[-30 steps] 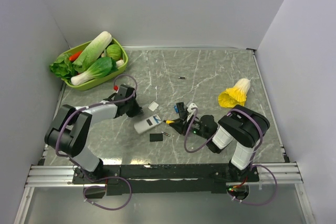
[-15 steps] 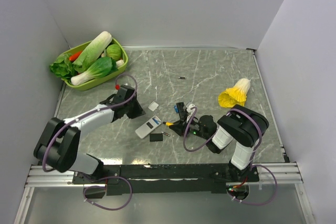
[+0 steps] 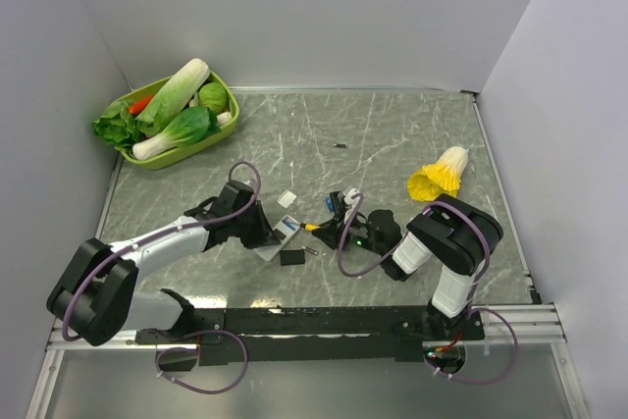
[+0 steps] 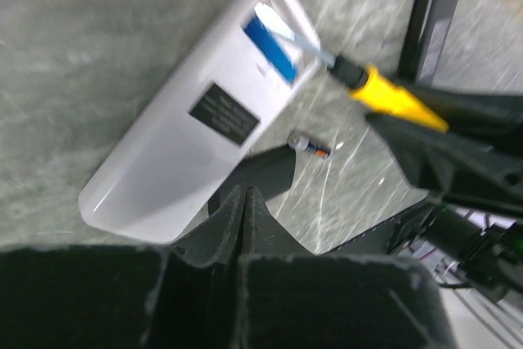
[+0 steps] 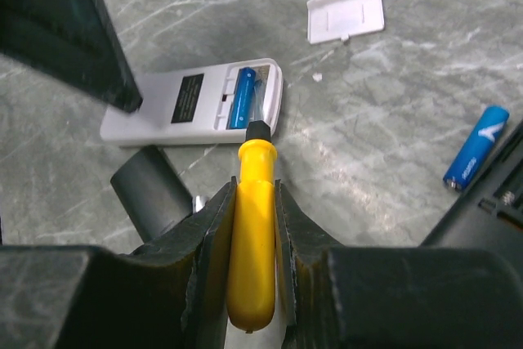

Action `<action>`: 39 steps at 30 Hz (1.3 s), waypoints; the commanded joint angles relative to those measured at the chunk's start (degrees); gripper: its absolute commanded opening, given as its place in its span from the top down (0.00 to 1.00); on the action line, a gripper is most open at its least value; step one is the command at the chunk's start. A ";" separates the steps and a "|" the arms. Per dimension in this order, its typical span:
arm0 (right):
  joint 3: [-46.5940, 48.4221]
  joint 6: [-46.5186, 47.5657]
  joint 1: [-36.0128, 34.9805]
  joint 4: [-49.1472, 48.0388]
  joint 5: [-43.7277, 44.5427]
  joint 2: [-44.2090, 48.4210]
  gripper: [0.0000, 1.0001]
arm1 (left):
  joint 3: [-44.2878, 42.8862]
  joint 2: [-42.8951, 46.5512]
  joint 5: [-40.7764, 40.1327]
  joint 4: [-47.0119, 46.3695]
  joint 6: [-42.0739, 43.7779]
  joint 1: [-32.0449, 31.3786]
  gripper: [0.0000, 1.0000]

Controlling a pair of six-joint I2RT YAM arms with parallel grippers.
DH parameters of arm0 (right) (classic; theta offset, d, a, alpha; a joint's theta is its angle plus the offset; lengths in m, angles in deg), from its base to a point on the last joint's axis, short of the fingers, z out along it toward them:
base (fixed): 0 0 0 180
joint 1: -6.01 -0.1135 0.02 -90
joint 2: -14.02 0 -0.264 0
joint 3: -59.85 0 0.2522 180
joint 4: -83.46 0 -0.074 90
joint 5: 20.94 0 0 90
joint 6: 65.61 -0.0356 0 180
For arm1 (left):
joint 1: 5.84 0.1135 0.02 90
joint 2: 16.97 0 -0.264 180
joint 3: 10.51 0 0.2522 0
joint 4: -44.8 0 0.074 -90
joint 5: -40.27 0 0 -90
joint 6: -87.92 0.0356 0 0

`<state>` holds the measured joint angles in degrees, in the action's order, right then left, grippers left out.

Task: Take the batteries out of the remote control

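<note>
The white remote control (image 3: 282, 234) lies back-up with its compartment open and a blue battery (image 5: 243, 97) (image 4: 268, 36) inside. My right gripper (image 5: 255, 190) (image 3: 340, 234) is shut on a yellow-handled tool (image 5: 254, 234) (image 4: 396, 100), whose blade tip rests at the compartment's end beside that battery. My left gripper (image 4: 245, 194) (image 3: 263, 238) is shut with nothing between its fingers, its tips at the remote's near end above a black cover plate (image 4: 263, 176). Another blue battery (image 5: 476, 157) and a small slim cell (image 4: 309, 145) lie loose on the table.
A white cover plate (image 5: 346, 14) (image 3: 287, 199) lies behind the remote. A black remote-like body (image 4: 433, 6) lies to the right of it. A green basket (image 3: 165, 157) of vegetables stands at the back left, and a yellow-white vegetable (image 3: 439, 176) at the right.
My left arm has reached out to the right, bringing its gripper from beside the remote to its near end, and the jaws have closed fully. The right gripper and tool have barely moved.
</note>
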<state>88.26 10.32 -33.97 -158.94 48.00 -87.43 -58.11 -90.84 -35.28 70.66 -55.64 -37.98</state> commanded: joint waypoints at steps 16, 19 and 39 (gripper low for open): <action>6.79 0.70 0.26 8.21 0.32 4.23 1.00 | 4.49 0.92 -3.37 0.46 1.26 -3.10 0.99; 9.16 2.10 0.35 16.89 0.31 6.25 1.00 | 2.91 0.57 -9.61 5.20 1.00 -3.10 0.99; 12.42 -0.07 -1.05 51.63 8.30 18.21 1.00 | -3.07 10.67 -21.57 13.39 -3.13 -2.93 0.53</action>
<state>99.96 12.03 -34.00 -116.60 51.23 -72.06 -59.95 -84.72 -54.38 81.52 -57.98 -41.00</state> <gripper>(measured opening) 0.282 0.384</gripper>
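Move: Just off the near-right edge of the white remote, the left hand has its middle about 3 cm ahead, 1 cm to the left and 2 cm below; the black cover lies 3 cm right and 1 cm back, the small loose battery some 6 cm right and 1 cm ahead. From the right hand, which holds the screwdriver, the open compartment is roughly 8 cm left, 3 cm ahead and 3 cm below; the loose blue battery sits 7 cm ahead, 2 cm right. Sinking about 2 cm and drawing back nearly 3 cm, the left hand, fingers shut, then sweeps left and forward, pushing the remote's near edge by its closed end, before it opens part way and starts to rise. The right hand keeps its grip and the screwdriver tip in the compartment, easing forward-left and up, then turning back right while tipping its fingers some 15 degrees further down. ##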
